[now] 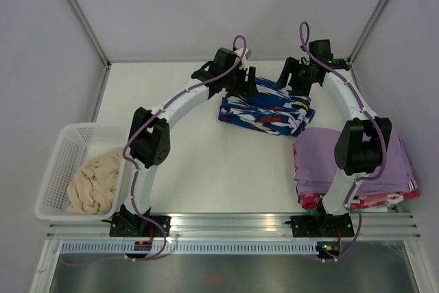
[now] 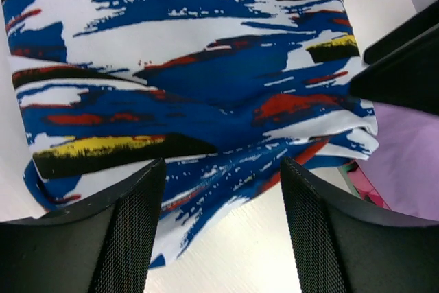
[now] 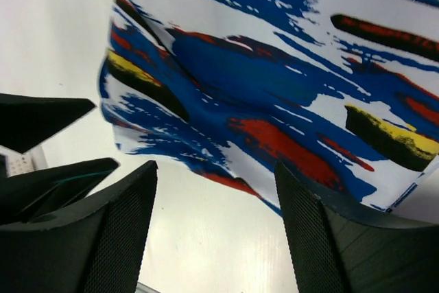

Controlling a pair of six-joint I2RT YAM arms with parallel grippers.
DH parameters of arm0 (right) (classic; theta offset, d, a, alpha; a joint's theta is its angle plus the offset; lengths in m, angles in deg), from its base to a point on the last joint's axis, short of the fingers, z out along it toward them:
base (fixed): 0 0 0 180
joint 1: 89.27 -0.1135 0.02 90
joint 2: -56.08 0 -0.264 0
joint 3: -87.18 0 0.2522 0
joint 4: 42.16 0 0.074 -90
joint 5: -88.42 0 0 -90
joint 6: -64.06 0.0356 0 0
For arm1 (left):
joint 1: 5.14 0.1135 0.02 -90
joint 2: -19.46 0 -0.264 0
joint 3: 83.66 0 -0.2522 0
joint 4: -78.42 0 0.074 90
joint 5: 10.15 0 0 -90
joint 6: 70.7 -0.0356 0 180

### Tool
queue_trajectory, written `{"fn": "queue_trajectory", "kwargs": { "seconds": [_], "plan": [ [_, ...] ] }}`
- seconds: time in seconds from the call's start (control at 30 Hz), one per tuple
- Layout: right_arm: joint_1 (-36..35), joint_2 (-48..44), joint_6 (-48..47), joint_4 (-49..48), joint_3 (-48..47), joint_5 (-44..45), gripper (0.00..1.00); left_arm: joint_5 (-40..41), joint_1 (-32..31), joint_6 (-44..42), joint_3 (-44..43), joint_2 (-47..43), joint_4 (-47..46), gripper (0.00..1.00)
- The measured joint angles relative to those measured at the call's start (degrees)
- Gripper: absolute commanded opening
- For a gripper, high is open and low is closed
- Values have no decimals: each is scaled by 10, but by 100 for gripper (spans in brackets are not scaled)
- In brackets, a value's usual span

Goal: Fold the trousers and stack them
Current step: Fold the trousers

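Observation:
The trousers [image 1: 266, 109] lie folded into a thick rectangle at the back middle of the table, in a blue, white and black print with red and yellow flecks. My left gripper [image 1: 245, 86] hovers at their front left edge. In the left wrist view it [image 2: 223, 173] is open, with the trousers [image 2: 185, 80] just beyond the fingertips and only a fabric corner and bare table between them. My right gripper [image 1: 293, 84] sits at the front right edge. It [image 3: 216, 169] is open over bare table, with the trousers [image 3: 274, 87] ahead.
A stack of lilac folded garments [image 1: 350, 159] sits at the right front, beside the right arm. A white basket [image 1: 60, 162] at the left front holds a cream fluffy bundle [image 1: 96, 182]. Grey walls enclose the table on three sides.

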Motion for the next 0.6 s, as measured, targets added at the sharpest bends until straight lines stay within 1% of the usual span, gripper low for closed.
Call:
{"fn": "queue_trajectory", "kwargs": {
  "seconds": [0.03,0.07,0.13,0.17,0.23,0.27,0.33,0.37,0.43,0.6],
  "plan": [
    [0,10,1,-1,6,0,71,0,-3,-3,-9,8,0,71],
    [0,19,2,-2,14,0,62,1,-3,-5,-20,17,0,68],
    [0,29,9,-7,33,6,49,1,0,-6,-36,34,-9,63],
    [0,33,17,-19,49,10,36,0,1,-7,-39,41,-17,56],
    [0,37,29,-35,70,12,26,-2,3,-6,-38,50,-27,51],
    [0,37,37,-49,86,13,20,-3,4,-6,-35,55,-34,47],
    [0,37,45,-65,116,12,15,-5,2,-7,-18,58,-44,43],
    [0,37,46,-70,129,11,13,-6,0,-7,-8,59,-45,38],
    [-1,37,42,-76,154,10,13,-8,-6,-8,11,61,-46,35],
    [-3,26,19,-98,224,10,9,-23,-23,-10,48,64,-43,23]
  ]
}}
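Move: The folded trousers lie below and between the hands. Their middle is about 8 cm to the left hand's right, some 2 cm nearer the base and 13 cm below it. From the right hand, that middle is about 9 cm to the left, 4 cm back and 15 cm down. The purple stack sits some 23 cm back and 23 cm to the right of the right hand, roughly 15 cm lower. Over the folded trousers both open hands come down, closing on the way. The right drops about 13 cm and draws back 6 towards the near part of the bundle, tipping some 15 degrees further down and ending almost shut; the left first eases 2 cm forward, then sinks 8 cm while coming back about 4, fingers narrowing to a small gap. Whether the tips touch cloth can't be made out. ##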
